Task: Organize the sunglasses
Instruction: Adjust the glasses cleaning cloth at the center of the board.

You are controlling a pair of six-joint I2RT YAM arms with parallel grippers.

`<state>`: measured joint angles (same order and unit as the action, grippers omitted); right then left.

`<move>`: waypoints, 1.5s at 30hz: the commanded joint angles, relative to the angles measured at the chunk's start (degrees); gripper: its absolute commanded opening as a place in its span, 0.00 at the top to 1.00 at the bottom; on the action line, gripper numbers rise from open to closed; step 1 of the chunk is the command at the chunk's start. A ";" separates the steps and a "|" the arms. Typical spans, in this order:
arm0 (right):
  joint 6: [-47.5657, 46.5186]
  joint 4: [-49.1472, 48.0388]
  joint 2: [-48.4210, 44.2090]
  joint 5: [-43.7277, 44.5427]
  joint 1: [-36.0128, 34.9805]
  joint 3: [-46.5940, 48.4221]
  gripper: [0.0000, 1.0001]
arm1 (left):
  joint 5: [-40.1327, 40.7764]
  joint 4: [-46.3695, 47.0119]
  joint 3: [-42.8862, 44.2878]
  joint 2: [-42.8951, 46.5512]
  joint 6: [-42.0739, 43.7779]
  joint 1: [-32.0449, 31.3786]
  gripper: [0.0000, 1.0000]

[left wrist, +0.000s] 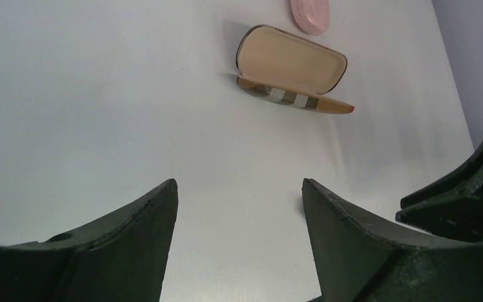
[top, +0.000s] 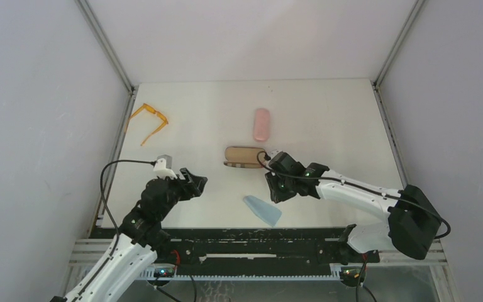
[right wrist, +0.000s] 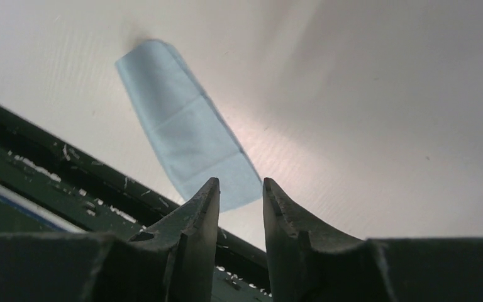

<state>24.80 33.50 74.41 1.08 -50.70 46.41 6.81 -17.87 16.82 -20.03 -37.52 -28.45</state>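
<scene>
The orange-framed sunglasses [top: 149, 121] lie unfolded at the table's far left, close to the left wall. My left gripper [top: 194, 182] hovers over the near-left table, well short of them. In its wrist view the left gripper [left wrist: 239, 184] stands wide open with only bare table between the fingers. My right gripper [top: 272, 190] sits near the table's middle. In its own view the right gripper [right wrist: 241, 182] stands open by a narrow gap, with nothing between the fingers.
An open brown case [top: 244, 156] [left wrist: 292, 63] lies mid-table, with a shut pink case [top: 261, 124] [left wrist: 310, 14] behind it. A light-blue cloth [top: 262, 209] [right wrist: 182, 132] lies flat by the near edge, just beyond the right fingertips. The black rail [right wrist: 50, 182] runs along the front.
</scene>
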 commanded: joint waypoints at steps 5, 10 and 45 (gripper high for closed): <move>4.38 2.11 3.84 -1.41 1.38 -0.28 0.70 | -4.13 2.27 -0.83 -3.11 -0.70 0.32 0.25; 6.22 -0.11 4.33 -4.38 1.37 -2.18 0.68 | -4.89 2.93 0.10 -4.57 -0.68 0.06 0.25; 3.30 -15.35 -3.85 -8.78 -1.04 -5.75 1.00 | -5.18 13.53 2.57 -13.21 -5.04 -15.80 0.46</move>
<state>31.18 24.21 72.95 -6.11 -51.09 40.01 3.33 -10.59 16.93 -31.24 -42.50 -43.44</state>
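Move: The cleaning cloth's middle lies about 3 cm back, 4 cm left of and 6 cm below the right hand. The open glasses case is some 14 cm ahead and 10 cm left of that hand, the pink case roughly 25 cm ahead and 5 cm left, both about 5 cm lower. From the left hand the cloth is about 8 cm back, 16 cm right and 12 cm down. Right hand sinks about 6 cm, pinches cloth's right corner, lifts it leftward; left hand approaches 7 cm rightward. ##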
